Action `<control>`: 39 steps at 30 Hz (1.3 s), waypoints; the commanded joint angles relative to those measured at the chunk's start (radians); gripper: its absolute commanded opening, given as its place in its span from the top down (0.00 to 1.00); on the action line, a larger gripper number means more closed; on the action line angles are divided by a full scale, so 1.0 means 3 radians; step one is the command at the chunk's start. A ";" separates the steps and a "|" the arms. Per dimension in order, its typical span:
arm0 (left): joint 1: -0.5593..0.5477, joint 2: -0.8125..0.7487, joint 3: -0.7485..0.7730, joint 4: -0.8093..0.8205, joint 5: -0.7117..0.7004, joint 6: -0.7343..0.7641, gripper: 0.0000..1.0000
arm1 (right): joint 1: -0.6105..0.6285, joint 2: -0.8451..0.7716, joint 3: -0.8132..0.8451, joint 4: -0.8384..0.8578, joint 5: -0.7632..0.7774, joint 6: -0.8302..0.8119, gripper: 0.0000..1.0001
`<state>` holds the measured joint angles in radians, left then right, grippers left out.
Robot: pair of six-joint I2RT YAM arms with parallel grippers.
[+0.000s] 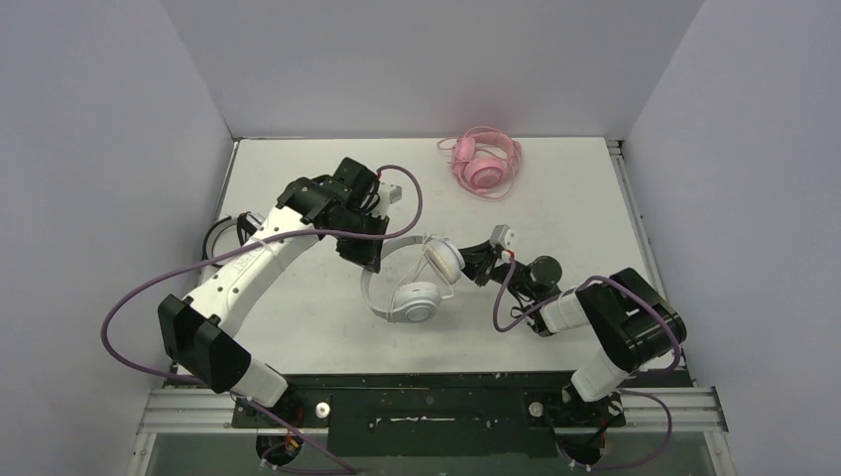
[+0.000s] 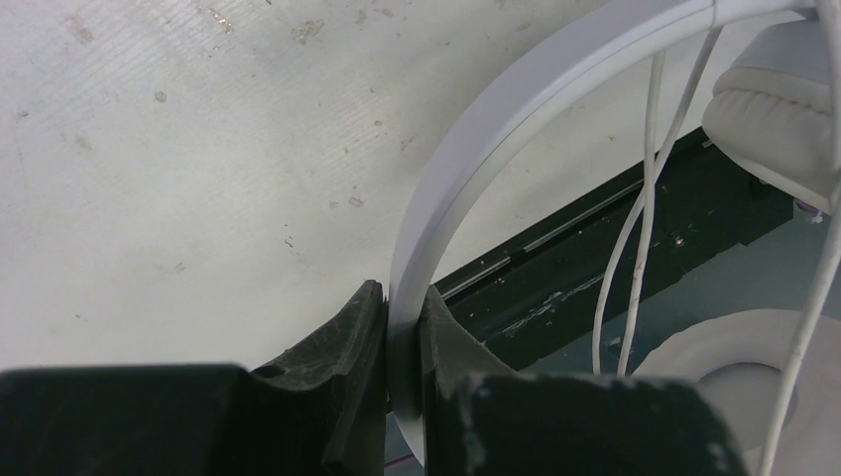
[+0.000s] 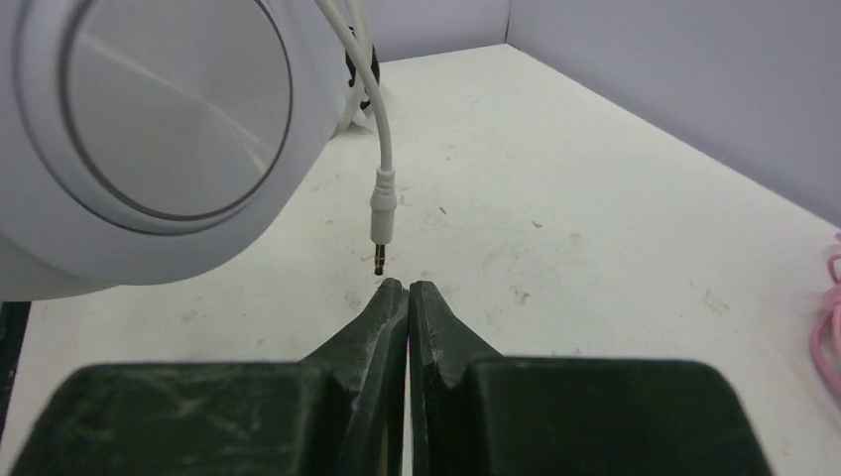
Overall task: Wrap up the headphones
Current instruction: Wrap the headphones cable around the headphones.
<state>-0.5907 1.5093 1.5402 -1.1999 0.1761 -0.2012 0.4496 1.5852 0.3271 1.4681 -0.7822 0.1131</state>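
The all-white headphones point(image 1: 417, 297) hang above mid-table, with my left gripper point(image 2: 405, 307) shut on their white headband point(image 2: 466, 149). Thin white cable strands point(image 2: 645, 198) run down past one padded ear cup point(image 2: 774, 109). In the right wrist view a smooth white ear cup point(image 3: 169, 109) fills the upper left, and the cable's jack plug point(image 3: 382, 213) dangles free just above my right gripper point(image 3: 408, 288). That gripper is shut with nothing between its fingers. From above, the right gripper point(image 1: 474, 266) sits just right of the ear cups. The pink headphones point(image 1: 484, 164) lie at the table's far side.
A black loop point(image 1: 223, 236) shows at the table's left edge, partly hidden behind my left arm. Grey walls close in the back and both sides. A dark rail point(image 1: 426, 397) runs along the near edge between the arm bases.
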 commanded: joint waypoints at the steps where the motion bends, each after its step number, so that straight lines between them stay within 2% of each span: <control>1: -0.0015 -0.0180 0.0153 0.0139 0.0224 -0.0020 1.00 | -0.0023 0.0054 0.0115 0.0399 -0.0079 0.0374 1.00; 5: -0.0015 -0.0190 0.0156 0.0144 0.0255 -0.0018 1.00 | -0.0043 0.0122 0.0082 0.0535 -0.0160 0.0375 1.00; 6: -0.0015 -0.0196 0.0151 0.0148 0.0261 -0.0025 1.00 | -0.0043 0.0145 0.0056 0.0609 -0.0194 0.0370 0.84; 7: -0.0015 -0.0199 0.0144 0.0149 0.0266 -0.0025 1.00 | -0.0040 0.0179 0.0014 0.0729 -0.0195 0.0357 0.65; 8: -0.0015 -0.0198 0.0139 0.0149 0.0267 -0.0027 1.00 | -0.0035 0.0210 -0.0049 0.0910 -0.0182 0.0314 0.51; 9: -0.0015 -0.0198 0.0136 0.0150 0.0263 -0.0029 1.00 | -0.0026 0.0212 -0.0106 0.1023 -0.0165 0.0231 0.43; 15: -0.0015 -0.0214 0.0104 0.0175 0.0360 -0.0035 1.00 | -0.0011 0.0166 -0.0124 0.1038 -0.0074 -0.0064 0.32; 33: -0.0048 -0.0229 0.0066 0.0182 0.0440 -0.0047 1.00 | 0.0022 -0.0196 0.0029 0.1034 -0.0148 -0.0167 0.32; 39: -0.0074 -0.0235 0.0071 0.0205 0.0513 -0.0050 1.00 | 0.0021 -0.0273 0.0072 0.1037 -0.0203 -0.0149 0.38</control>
<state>-0.6033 1.4902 1.5398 -1.1923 0.2619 -0.2024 0.4477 1.5444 0.3134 1.5032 -0.8021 0.0822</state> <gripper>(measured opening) 0.110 0.647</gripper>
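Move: The free end of the white cable, its plug, hangs just past my right hand's shut fingertips, about 3 cm to that hand's left, level with it front to back and some 2 cm above. The near ear cup stands roughly 6 cm left of the hand, 3 cm back and 4 cm above; the other cup about 10 cm left and 8 cm back. From my left hand, still pinching the headband, the plug is roughly 18 cm to the right and 1 cm ahead. My right hand first sinks some 3 cm beside the ear cup and draws back about 1 cm, its empty, shut fingers spreading to two thirds open on the way; then it climbs about 4 cm, still open, rolling slightly (some 10 degrees) so its forward side lifts. Meanwhile my left hand keeps its grip on the headband and eases about 1.5 cm right, 1 cm back and 1 cm up, tilting about 5 degrees. ##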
